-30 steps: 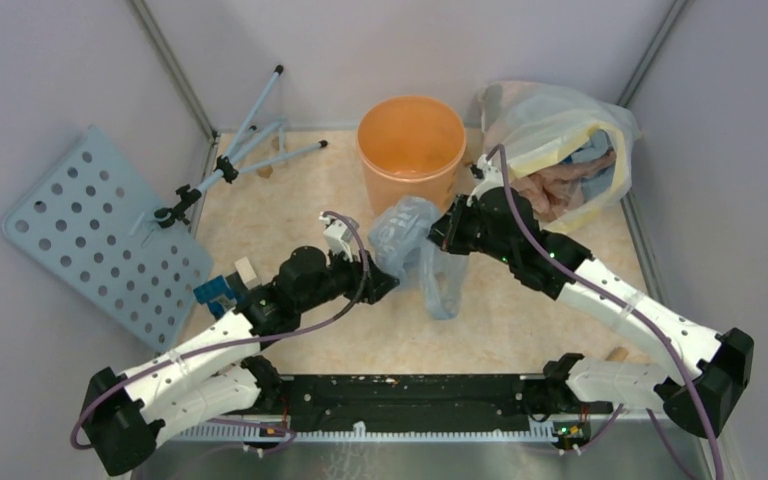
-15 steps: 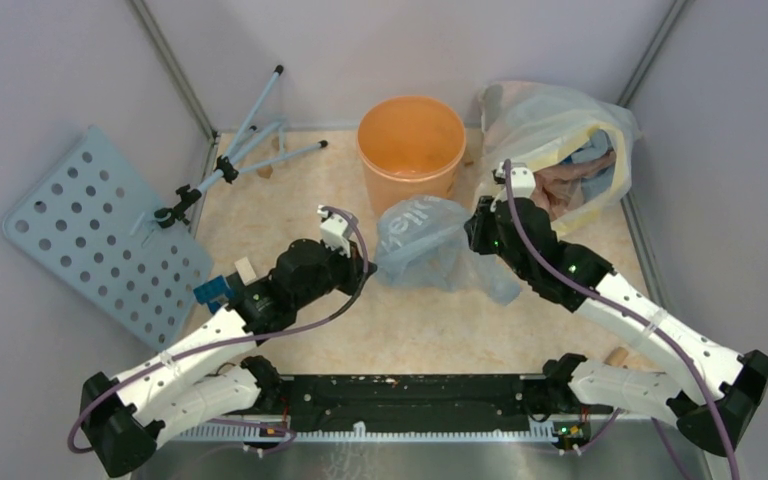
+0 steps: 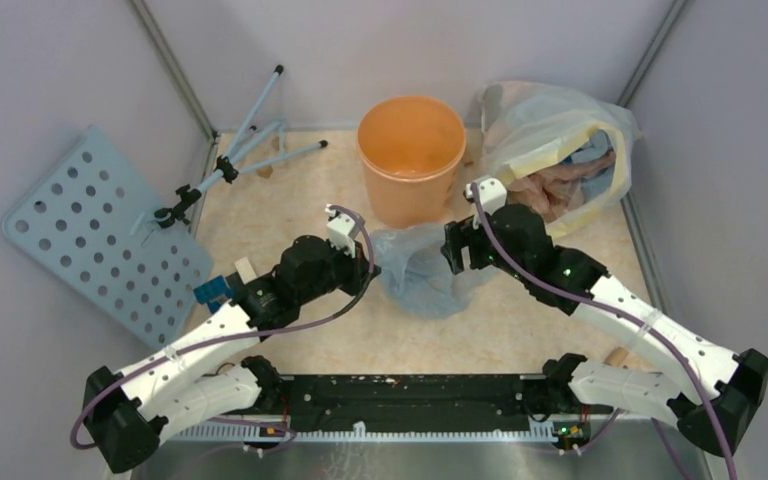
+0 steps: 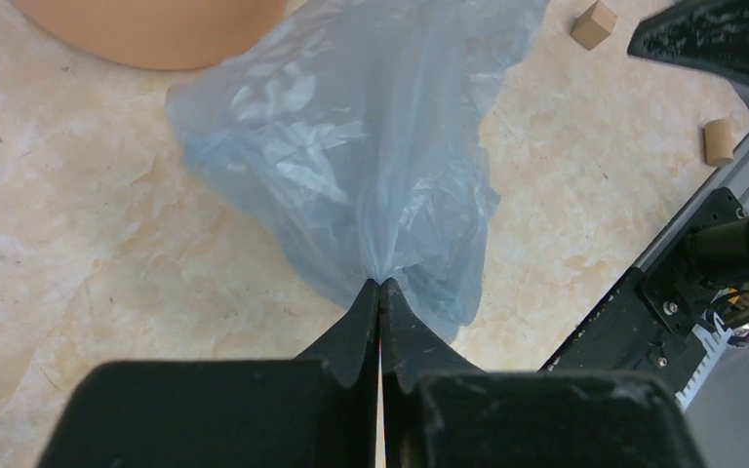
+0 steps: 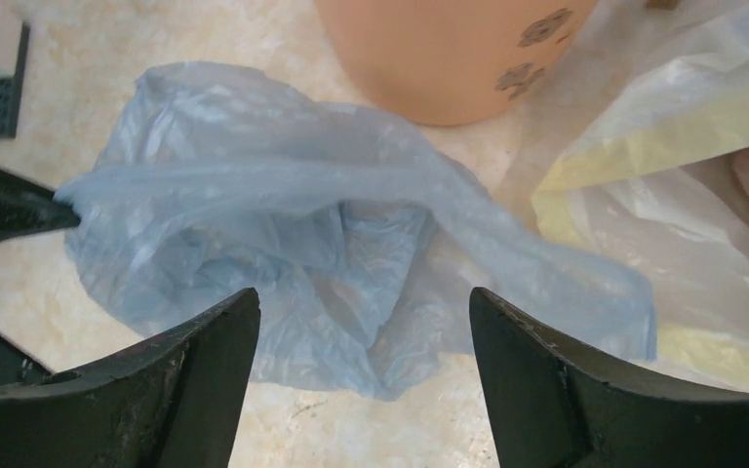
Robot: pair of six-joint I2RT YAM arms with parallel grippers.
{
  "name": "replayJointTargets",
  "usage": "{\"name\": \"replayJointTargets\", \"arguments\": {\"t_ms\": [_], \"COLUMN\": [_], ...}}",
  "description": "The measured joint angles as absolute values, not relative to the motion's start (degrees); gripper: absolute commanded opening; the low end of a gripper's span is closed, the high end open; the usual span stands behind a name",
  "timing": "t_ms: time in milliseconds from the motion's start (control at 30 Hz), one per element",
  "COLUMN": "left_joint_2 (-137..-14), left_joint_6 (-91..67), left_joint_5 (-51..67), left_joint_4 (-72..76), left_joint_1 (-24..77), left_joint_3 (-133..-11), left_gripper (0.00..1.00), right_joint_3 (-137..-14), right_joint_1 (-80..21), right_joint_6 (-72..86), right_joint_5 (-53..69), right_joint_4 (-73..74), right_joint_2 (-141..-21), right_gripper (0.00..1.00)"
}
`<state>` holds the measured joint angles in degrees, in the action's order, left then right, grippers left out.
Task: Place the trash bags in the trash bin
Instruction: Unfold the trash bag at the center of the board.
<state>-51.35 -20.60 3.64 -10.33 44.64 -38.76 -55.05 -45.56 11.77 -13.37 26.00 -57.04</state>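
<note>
A thin grey-blue trash bag hangs from my left gripper in front of the orange trash bin. My left gripper is shut on the bag's left edge; in the left wrist view the film bunches at the closed tips. My right gripper stands open at the bag's right part, with nothing between its fingers. In the right wrist view the bag spreads beyond the open gripper, and the bin's wall is at the top.
A big clear bag with yellow edges, holding cloth, sits right of the bin, close to my right arm. A perforated blue board and a small tripod lie at the left. Small wooden blocks are scattered on the table.
My right gripper has let go of the bag and opened. My left gripper has shut on the bag's left edge. The bag has gone from hanging from my right gripper to hanging from my left.
</note>
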Motion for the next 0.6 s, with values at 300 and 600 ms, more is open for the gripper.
{"name": "replayJointTargets", "arguments": {"t_ms": [300, 600], "left_joint_2": [-52.66, -49.56], "left_joint_6": [-20.64, -22.24], "left_joint_5": [3.95, 3.38], "left_joint_4": [-8.88, -9.02], "left_joint_1": [44.64, 44.64], "left_joint_3": [-37.65, -30.92], "left_gripper": [0.0, 0.0], "right_joint_3": [-49.69, -36.18], "right_joint_1": [-45.58, -45.58], "right_joint_6": [11.05, 10.41], "right_joint_5": [-0.62, 6.7], "right_joint_4": [22.92, 9.72], "right_joint_2": [-57.06, -59.57], "right_gripper": [0.62, 0.57]}}
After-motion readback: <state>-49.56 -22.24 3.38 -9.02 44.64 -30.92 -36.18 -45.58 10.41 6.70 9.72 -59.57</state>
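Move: Behind the open right hand by about 2 cm, 5 cm to its left and some 14 cm below lies the middle of the blue trash bag, its near edge reaching about 4 cm farther back. The trash bin stands about 18 cm ahead of the hand and 8 cm to its left; the full bag is roughly 20 cm ahead and 23 cm to its right. From the left hand, still pinching a corner of the blue bag, that bag's middle is about 10 cm right, 2 cm ahead and 10 cm lower. Dropping about 10 cm, ever faster, the right hand also draws back and left some 4 cm each way, down towards the blue bag's near edge. It turns nearly 20 degrees counter-clockwise and tips downward while its fingers close partway, still well apart. The left hand keeps its pinch on the corner and, after a brief pause, sinks about 5 cm, easing slightly back. ##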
